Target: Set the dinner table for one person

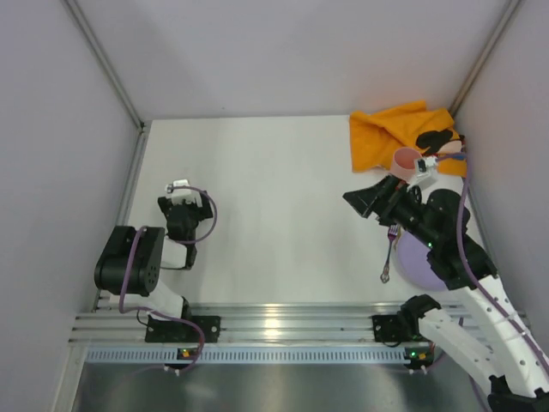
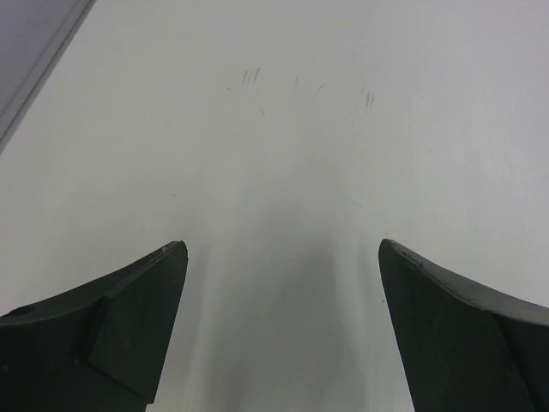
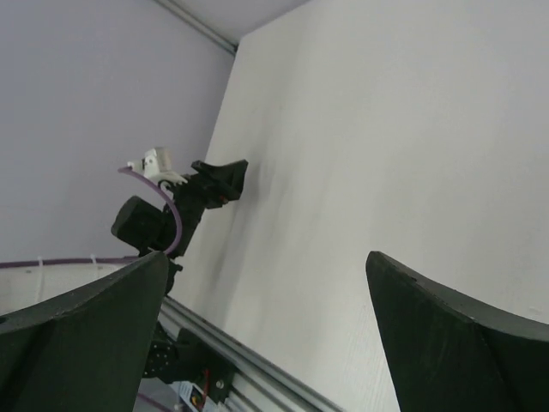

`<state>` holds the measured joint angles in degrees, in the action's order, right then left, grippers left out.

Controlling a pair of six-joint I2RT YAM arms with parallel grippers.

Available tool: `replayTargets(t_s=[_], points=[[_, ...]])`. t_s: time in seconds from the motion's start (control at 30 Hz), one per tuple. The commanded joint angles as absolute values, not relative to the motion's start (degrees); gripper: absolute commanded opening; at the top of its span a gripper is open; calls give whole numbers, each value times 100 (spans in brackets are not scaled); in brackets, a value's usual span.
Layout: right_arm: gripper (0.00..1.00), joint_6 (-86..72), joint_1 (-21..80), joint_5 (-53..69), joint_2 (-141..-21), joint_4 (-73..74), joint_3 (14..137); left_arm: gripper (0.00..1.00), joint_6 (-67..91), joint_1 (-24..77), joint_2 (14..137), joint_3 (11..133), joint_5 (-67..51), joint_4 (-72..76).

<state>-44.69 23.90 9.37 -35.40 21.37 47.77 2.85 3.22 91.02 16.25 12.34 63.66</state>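
The white dinner table (image 1: 274, 189) fills the top view and both wrist views: left (image 2: 300, 129), right (image 3: 403, 129). An orange Mickey Mouse placemat (image 1: 386, 133) lies crumpled at the far right corner. A pink cup (image 1: 405, 159) stands at its near edge. A purple plate (image 1: 416, 257) lies at the right, partly hidden under my right arm, with a thin utensil (image 1: 389, 253) just left of it. My right gripper (image 1: 360, 200) is open and empty above the table, left of the cup. My left gripper (image 1: 196, 208) is open and empty over bare table at the near left.
Grey walls close in the table on the left, far and right sides. A metal rail (image 1: 274, 322) with both arm bases runs along the near edge. The left arm (image 3: 197, 193) shows in the right wrist view.
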Motion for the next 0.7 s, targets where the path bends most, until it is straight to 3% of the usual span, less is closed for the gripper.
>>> replayTargets(t_s=[0.0, 0.27, 0.37, 0.5, 0.57, 0.63, 0.67], points=[[100, -4324, 2443, 1511, -3814, 2030, 5062, 98, 351, 281, 9000, 1775, 1116, 6372], [100, -3842, 2435, 2390, -4956, 2434, 5607, 98, 343, 281, 9018, 1775, 1090, 6364], [100, -3797, 2435, 2330, -4861, 2513, 5651, 99, 54, 290, 8423, 1731, 442, 6235], [100, -3770, 2435, 1952, -4615, 2672, 5616, 99, 588, 325, 7349, 3192, 1166, 2877], [100, -3797, 2435, 1855, -4501, 2663, 5511, 98, 1069, 308, 7426, 4004, 2437, 1693], [100, -3841, 2435, 1749, -4465, 2654, 5458, 98, 3016, 194, 7889, 5155, 3964, -564], [100, -3876, 2443, 1740, -4456, 2628, 5423, 98, 3545, 37, 8084, 5585, 3581, -1189]])
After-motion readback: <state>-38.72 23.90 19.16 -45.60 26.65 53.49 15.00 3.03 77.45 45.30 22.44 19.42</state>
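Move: About 25 cm to the right of the empty right hand, level with it forward and some 30 cm below, lies the purple plate; the fork is about 15 cm right, 2 cm farther out, also on the table. The pink cup stands about 28 cm ahead and 24 cm right. From the left hand the plate lies roughly 71 cm right, 17 cm back and 6 cm lower. Lifting off late after hovering nearly still over bare table, the left hand climbs about 13 cm with some 5 cm forward, towards the far left corner, turning slightly counter-clockwise at the end. The right hand drifts about 4 cm left, away from the plate, and 3 cm down, swinging some 12 degrees counter-clockwise, then eases back a little; both grippers stay open and empty. ##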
